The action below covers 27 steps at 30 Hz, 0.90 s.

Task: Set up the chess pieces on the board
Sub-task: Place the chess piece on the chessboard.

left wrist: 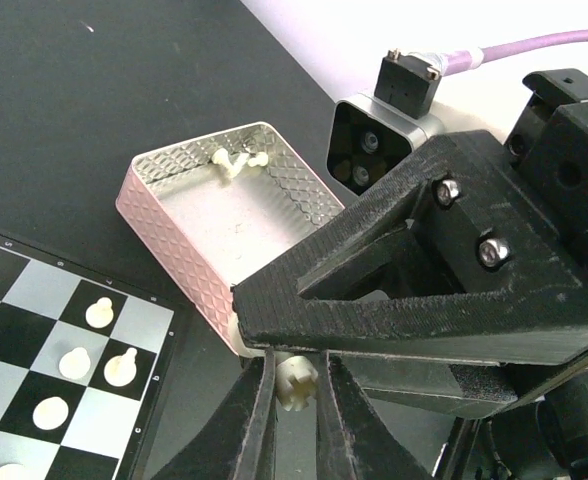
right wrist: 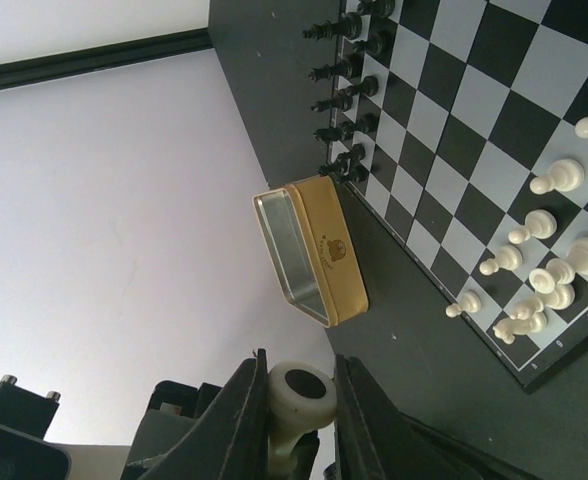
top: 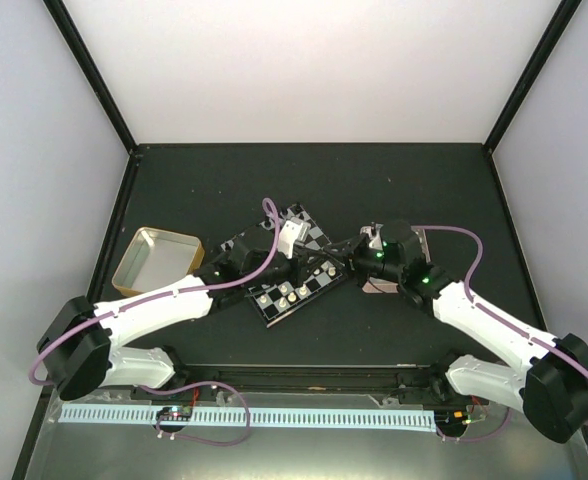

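Note:
The board (top: 292, 262) lies mid-table between the arms, with cream chess pieces (top: 289, 295) along its near edge. Black pieces (right wrist: 346, 92) line its far side, and more cream ones (right wrist: 546, 272) stand on the near squares. Both grippers meet just right of the board. My left gripper (left wrist: 296, 395) is shut on the notched crown of a cream piece (left wrist: 296, 380). The right gripper (right wrist: 300, 400) is shut on the round base of a cream piece (right wrist: 302, 392), apparently the same one. In the left wrist view the right gripper's black fingers (left wrist: 404, 320) hide its middle.
A pink textured tray (left wrist: 174, 245) beside the board holds a few cream pieces (left wrist: 236, 162). It lies under the right arm (top: 379, 287). A gold tin (top: 154, 260) stands open left of the board, and it also shows in the right wrist view (right wrist: 319, 255).

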Each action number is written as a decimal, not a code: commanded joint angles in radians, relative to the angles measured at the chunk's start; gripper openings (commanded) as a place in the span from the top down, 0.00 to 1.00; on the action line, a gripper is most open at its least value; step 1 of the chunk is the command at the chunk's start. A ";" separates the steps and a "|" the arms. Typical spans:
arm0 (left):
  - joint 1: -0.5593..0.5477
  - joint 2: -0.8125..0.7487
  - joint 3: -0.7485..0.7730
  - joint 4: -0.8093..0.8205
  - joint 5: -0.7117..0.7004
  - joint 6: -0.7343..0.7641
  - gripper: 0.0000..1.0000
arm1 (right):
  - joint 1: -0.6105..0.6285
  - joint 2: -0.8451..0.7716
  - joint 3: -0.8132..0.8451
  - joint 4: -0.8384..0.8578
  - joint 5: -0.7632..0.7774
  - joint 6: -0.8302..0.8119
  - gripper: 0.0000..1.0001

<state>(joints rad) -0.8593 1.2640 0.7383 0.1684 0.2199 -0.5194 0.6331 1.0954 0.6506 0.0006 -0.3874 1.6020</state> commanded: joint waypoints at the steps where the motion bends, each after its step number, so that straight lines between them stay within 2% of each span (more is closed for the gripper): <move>1: -0.006 -0.014 0.057 -0.022 -0.032 0.036 0.99 | 0.020 0.001 0.039 -0.012 -0.015 -0.040 0.75; 4: -0.006 -0.027 0.068 -0.091 -0.045 0.036 0.98 | 0.018 0.003 0.063 -0.070 0.024 -0.111 0.52; 7: -0.006 -0.062 0.068 -0.210 -0.063 0.031 0.98 | 0.015 -0.012 0.073 -0.104 0.072 -0.184 0.41; 11: -0.005 -0.126 0.068 -0.414 -0.106 0.011 0.98 | 0.000 -0.043 0.086 -0.135 0.129 -0.301 0.36; 18: -0.002 -0.298 0.042 -0.756 -0.174 -0.071 0.98 | -0.013 -0.054 0.149 -0.243 0.255 -0.513 0.34; 27: 0.018 -0.467 -0.019 -0.984 -0.231 -0.150 0.98 | -0.018 -0.051 0.186 -0.322 0.360 -0.594 0.34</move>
<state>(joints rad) -0.8566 0.8303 0.7280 -0.6586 0.0288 -0.6239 0.6216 1.0542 0.8207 -0.2745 -0.1013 1.0672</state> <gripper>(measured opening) 0.088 0.660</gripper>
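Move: One white piece is held by both hands between their fingertips. From the left hand, the board's near corner square lies about 12 cm left, 12 cm back and some 18 cm down; the closest pawn is roughly 14 cm left and 8 cm back, and the end-most back-rank piece 10 cm left and 9 cm back, both about as low. From the right hand, the pink box's middle is some 14 cm right, level fore and aft, 18 cm below. The right fingers let go of the white piece while the left keep it pinched; the right hand then backs off about 6 cm to the right, forward and up, open. Soon after the release, the left carries the piece left and back some 15 cm towards the board's near corner, sinking slightly, fingers tipping over 20 degrees further down. ##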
